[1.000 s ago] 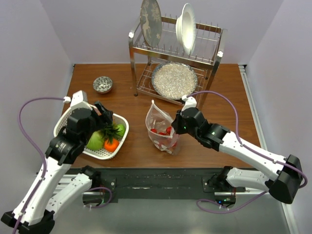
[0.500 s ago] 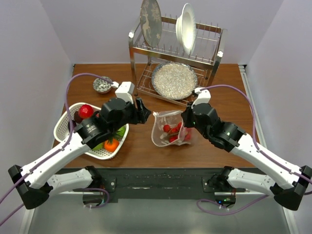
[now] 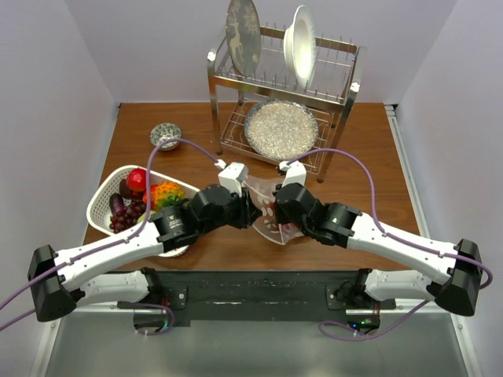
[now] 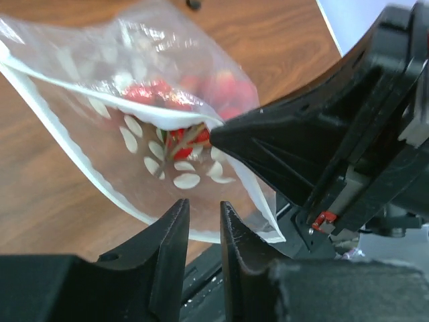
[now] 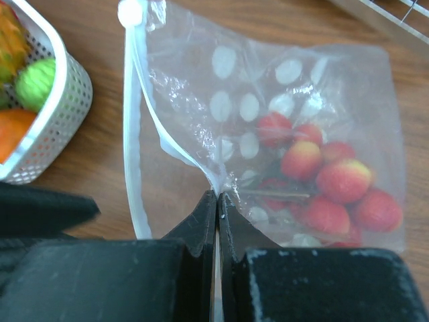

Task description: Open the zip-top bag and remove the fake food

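Note:
The zip-top bag point(image 3: 266, 191) hangs between my two grippers at mid-table, its mouth parted. The fake food left in it is a cluster of red berries point(image 5: 335, 181), which also shows through the film from the left wrist point(image 4: 151, 92). My right gripper point(image 5: 218, 196) is shut on one lip of the bag point(image 5: 268, 100), at the middle of the zip strip. My left gripper point(image 4: 203, 209) sits at the opposite lip of the bag point(image 4: 100, 144), jaws a narrow gap apart, with the white zip edge running across that gap. From above, the left gripper point(image 3: 251, 212) and right gripper point(image 3: 275, 210) almost touch.
A white slotted basket point(image 3: 100, 191) at the left holds a red apple point(image 3: 136, 179), an orange piece point(image 3: 167, 192) and dark grapes point(image 3: 126, 214). A metal dish rack point(image 3: 346, 98) with plates stands at the back. A small bowl point(image 3: 165, 134) sits at the back left.
My left arm swung from the basket over to the bag, and its jaws narrowed. My right gripper carried the bag lip left and nearer, turning the bag.

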`<state>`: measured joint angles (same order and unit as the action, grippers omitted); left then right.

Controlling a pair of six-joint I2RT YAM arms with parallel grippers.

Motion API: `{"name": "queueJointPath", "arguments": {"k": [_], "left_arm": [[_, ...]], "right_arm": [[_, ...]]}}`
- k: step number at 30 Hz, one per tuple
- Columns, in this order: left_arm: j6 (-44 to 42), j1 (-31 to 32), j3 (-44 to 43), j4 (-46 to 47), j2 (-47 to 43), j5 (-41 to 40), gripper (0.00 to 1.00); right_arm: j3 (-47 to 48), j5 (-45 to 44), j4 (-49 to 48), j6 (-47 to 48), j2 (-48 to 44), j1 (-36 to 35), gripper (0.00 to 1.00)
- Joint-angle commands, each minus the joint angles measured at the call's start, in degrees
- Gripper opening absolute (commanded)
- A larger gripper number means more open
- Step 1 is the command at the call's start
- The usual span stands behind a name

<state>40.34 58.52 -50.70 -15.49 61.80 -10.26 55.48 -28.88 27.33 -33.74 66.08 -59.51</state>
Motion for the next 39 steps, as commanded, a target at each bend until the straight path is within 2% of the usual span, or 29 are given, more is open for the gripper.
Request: {"name": "queueJointPath", "arguments": {"k": [1, 8, 15, 20, 26, 30, 39], "left_arm": [[2.29, 1.86, 2.88, 5.98, 2.44, -1.52, 0.29], [0.01, 2.82, 3.76, 13.1, 11.05, 0.15, 0.27], [-4.21, 6.07, 4.38, 19.17, 15.71, -3.88, 0.31], [-8.86, 8.71, 5.16, 21.28, 20.02, -8.54, 0.38], [-15.63, 10.12, 8.59, 31.63, 24.5, -12.59, 0.46], [-18.54, 10.21, 10.09, 35.25, 25.56, -14.43, 0.59], [-23.11, 10.12, 7.28, 36.84, 28.99, -15.58, 0.62]], "right_arm": [[-2.66, -1.97, -1.93, -3.44, -1.66, -0.44, 0.0], [-8.28, -2.14, -0.35, -7.3, -5.44, -1.49, 0.0], [-12.5, -2.32, 0.44, -10.12, -8.16, -2.63, 0.0], [-14.09, -2.76, 0.97, -11.35, -9.3, -3.34, 0.0], [-15.14, -2.49, 2.02, -12.49, -11.41, -4.22, 0.0], [-15.67, -3.19, 4.57, -12.93, -13.96, -4.3, 0.0], [-16.64, -3.63, 7.73, -13.81, -17.04, -4.3, 0.0]]}}
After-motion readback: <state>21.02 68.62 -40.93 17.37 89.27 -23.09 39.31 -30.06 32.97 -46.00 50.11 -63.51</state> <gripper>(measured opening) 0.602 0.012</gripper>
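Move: The fake food still in the bag, a clump of red fruit, lies from the left hand about 6 cm ahead, 11 cm to its right and some 14 cm down. The bag's open mouth is nearer, roughly 3 cm ahead, 4 cm right and 5 cm below, while the white basket stands about 32 cm left and 8 cm farther out. From the right hand, already pinching the mouth's rim, the fruit is about 5 cm ahead, 5 cm right and 12 cm lower. The left hand sinks about 14 cm while shifting some 6 cm to its right, down into the open mouth of the bag towards the red fruit, rolling some 25 degrees clockwise as seen from behind the hand and, after a slight closing, spreading its fingers to a bit over half open inside. The right hand stays shut on the rim and draws it back, to the right and down, roughly 5 cm each way, at first mostly back and down, then rightward near the end. ##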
